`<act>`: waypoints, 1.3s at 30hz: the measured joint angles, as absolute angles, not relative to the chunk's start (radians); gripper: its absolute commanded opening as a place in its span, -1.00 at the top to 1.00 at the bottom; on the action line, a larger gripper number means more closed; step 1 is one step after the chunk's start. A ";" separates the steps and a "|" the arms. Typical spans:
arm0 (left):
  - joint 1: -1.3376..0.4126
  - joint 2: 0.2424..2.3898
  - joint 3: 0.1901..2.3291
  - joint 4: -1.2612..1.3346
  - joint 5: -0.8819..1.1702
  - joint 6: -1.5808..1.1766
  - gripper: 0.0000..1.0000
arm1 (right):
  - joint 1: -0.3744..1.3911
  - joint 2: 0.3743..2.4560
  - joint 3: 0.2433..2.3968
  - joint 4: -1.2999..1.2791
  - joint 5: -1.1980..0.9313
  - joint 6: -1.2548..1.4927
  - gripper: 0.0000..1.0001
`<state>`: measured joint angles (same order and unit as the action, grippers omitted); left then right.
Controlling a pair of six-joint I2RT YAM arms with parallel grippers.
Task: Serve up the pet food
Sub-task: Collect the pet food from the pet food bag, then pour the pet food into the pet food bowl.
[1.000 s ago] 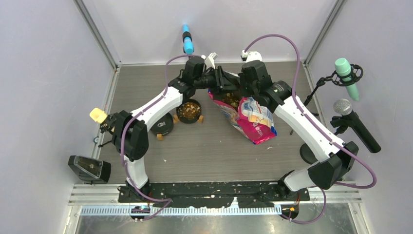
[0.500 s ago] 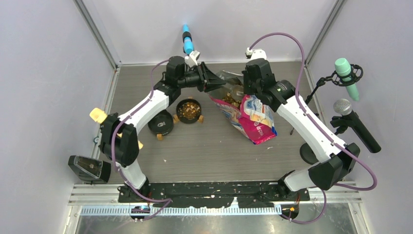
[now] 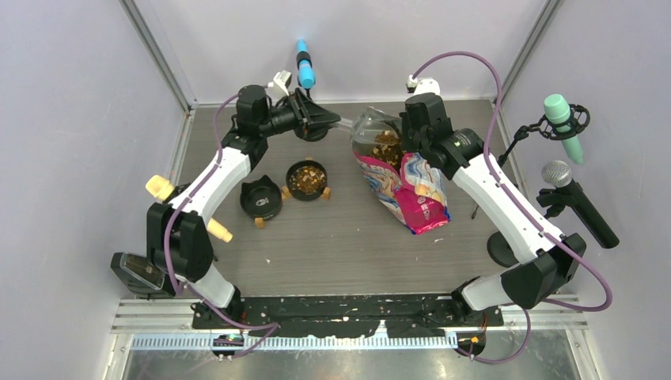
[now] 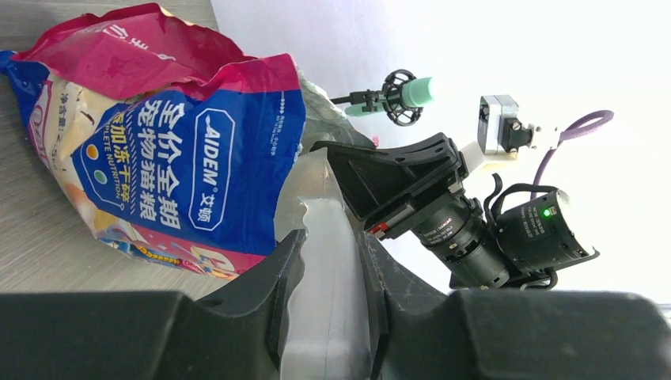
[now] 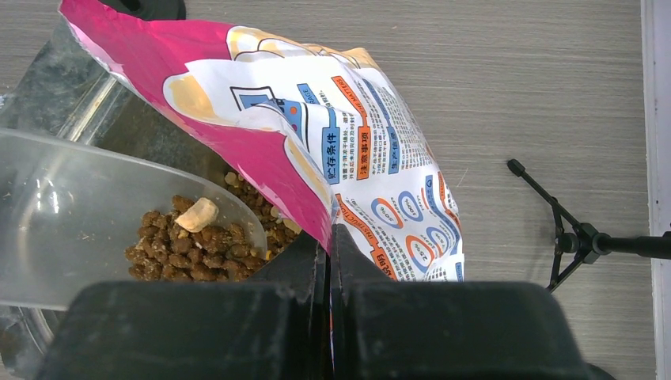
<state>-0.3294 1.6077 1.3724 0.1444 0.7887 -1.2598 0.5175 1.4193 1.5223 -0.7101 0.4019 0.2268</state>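
Note:
The pet food [image 5: 198, 241] lies as a heap of brown kibble in a clear plastic scoop [image 5: 87, 222] at the bag's mouth. From above, the scoop [image 3: 370, 131] with its kibble [image 3: 386, 144] hovers over the open top of the pink, white and blue bag [image 3: 407, 190]. My left gripper [image 3: 326, 124] is shut on the scoop's handle [image 4: 328, 269], a finger [image 4: 273, 273] on each side. My right gripper [image 3: 413, 150] is shut on the bag's upper edge [image 5: 320, 210] and holds it open. More kibble [image 5: 273, 218] shows inside the bag [image 5: 356, 150].
Two black bowls stand left of the bag: one [image 3: 307, 180] holds kibble, the other [image 3: 262, 200] looks empty. Microphones on stands [image 3: 566, 127] line the right side, a blue one [image 3: 304, 67] hangs at the back wall, and a stand's foot [image 5: 581, 237] sits near the bag.
My left arm has drawn back to the left, pulling the scoop out from deep in the bag's mouth with kibble in it. The right gripper kept its hold on the bag.

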 measured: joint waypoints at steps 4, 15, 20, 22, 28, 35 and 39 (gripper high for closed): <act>-0.309 1.608 1.339 0.183 0.808 -1.296 1.00 | 0.517 1.419 1.524 -0.712 0.402 0.228 0.90; -0.254 1.608 1.294 0.334 0.878 -1.404 1.00 | 0.517 1.421 1.533 -0.723 0.402 0.228 0.90; -0.224 1.608 1.283 0.427 0.922 -1.469 1.00 | 0.515 1.429 1.545 -0.733 0.402 0.228 0.90; -0.212 1.608 1.264 0.484 0.931 -1.514 1.00 | 0.515 1.432 1.549 -0.736 0.402 0.228 0.90; -0.199 1.631 1.222 0.672 0.936 -1.669 1.00 | 0.515 1.436 1.556 -0.741 0.402 0.228 0.90; -0.179 1.649 1.222 0.781 0.942 -1.750 1.00 | 0.515 1.444 1.567 -0.749 0.402 0.228 0.90; -0.141 1.649 1.222 0.784 0.944 -1.744 1.00 | 0.515 1.445 1.567 -0.749 0.402 0.229 0.89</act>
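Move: The left hand holds the loaded scoop by its handle. The pet food bag's open mouth lies about 13 cm to its right, some 2 cm farther out and 4 cm lower. The bowl with food stands roughly 8 cm left and 2 cm back, the empty cat-eared bowl 21 cm left and 7 cm back, both about 32 cm below. From the right hand, pinching the rim, the mouth's middle is about 6 cm left, level in reach and 2 cm lower. The left hand keeps its grip on the scoop handle and draws the loaded scoop out of the bag's mouth, going about 6.5 cm to the left; after a slight dip it also climbs to some 3.5 cm above its start, tipping the scoop's front end up by roughly 15 degrees. The right hand stays put with its fingers still pinched on the bag's rim, holding the mouth open. ##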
